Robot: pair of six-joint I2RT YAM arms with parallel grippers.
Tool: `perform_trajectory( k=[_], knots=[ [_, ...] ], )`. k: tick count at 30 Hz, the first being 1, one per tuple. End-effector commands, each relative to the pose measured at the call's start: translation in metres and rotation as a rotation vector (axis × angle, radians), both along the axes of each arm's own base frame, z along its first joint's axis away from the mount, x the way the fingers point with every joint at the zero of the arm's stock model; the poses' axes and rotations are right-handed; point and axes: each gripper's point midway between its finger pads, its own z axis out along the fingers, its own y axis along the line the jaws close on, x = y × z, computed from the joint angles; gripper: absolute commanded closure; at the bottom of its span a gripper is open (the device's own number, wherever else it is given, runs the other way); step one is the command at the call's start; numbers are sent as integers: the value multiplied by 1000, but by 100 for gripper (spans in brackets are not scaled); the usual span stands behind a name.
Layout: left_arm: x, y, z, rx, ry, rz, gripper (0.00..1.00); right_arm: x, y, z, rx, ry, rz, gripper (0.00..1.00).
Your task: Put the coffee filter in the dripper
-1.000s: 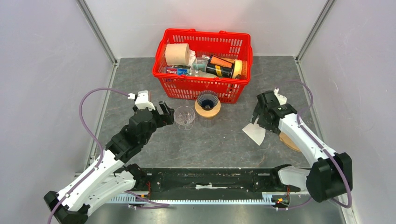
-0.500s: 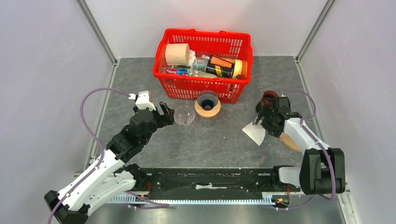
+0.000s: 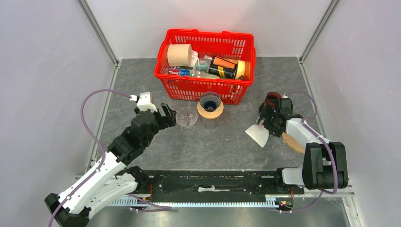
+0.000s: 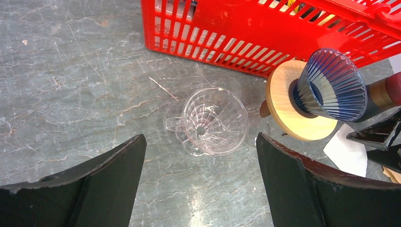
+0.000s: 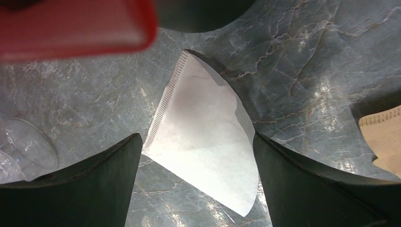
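Note:
A white paper coffee filter (image 3: 258,135) lies flat on the grey table at the right. My right gripper (image 3: 265,123) hangs over it, open, with the filter (image 5: 203,127) on the table between its two fingers and not gripped. A clear glass dripper (image 3: 187,118) stands left of centre. My left gripper (image 3: 168,116) is just left of it, open and empty; in the left wrist view the dripper (image 4: 215,120) sits beyond the fingertips. A blue ribbed dripper (image 3: 210,101) rests on a round wooden stand beside it.
A red basket (image 3: 205,92) with a paper roll, cans and packets stands at the back, close behind both drippers. A brown filter (image 3: 293,143) lies right of the white one. Grey walls close in on both sides.
The right arm has folded in toward its base and its wrist has turned more steeply down over the white filter. Filter, drippers and the left arm have not moved.

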Motion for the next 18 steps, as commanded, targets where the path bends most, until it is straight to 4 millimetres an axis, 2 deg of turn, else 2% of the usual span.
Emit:
perform_trajectory(
  k=[1,10,14,18],
  knots=[
    [3,5,6,-13,-31,39,7,2,7,1,48,-18,10,7],
    [3,6,6,-11,-29,43,7,-4,12,-5,79,15,-9,21],
    [3,6,4,-7,-26,46,7,-10,7,-13,65,73,-57,27],
    [4,7,4,-4,-24,48,7,-12,3,-17,47,100,-72,39]
  ],
)
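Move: The white coffee filter lies flat about 2 cm below the right hand's open fingers, its middle some 2 cm to their left and 1 cm back. A dark cup with a red rim stands about 8 cm ahead and 1 cm to the right of the hand. The brown paper lies some 13 cm right and 5 cm back. The dripper on its wooden stand is roughly 23 cm left, 6 cm ahead and 9 cm higher. From the left hand the filter lies about 36 cm right, 2 cm ahead and 21 cm below. The coffee filter is closed in on from both sides: the right hand's fingers, wide open at first, come together by about a third as the hand eases down some 1 cm, and about as far left and a little back, tilting slightly. The right finger meets the filter's right edge and pushes it left, while the left finger hovers over the paper's left part. ##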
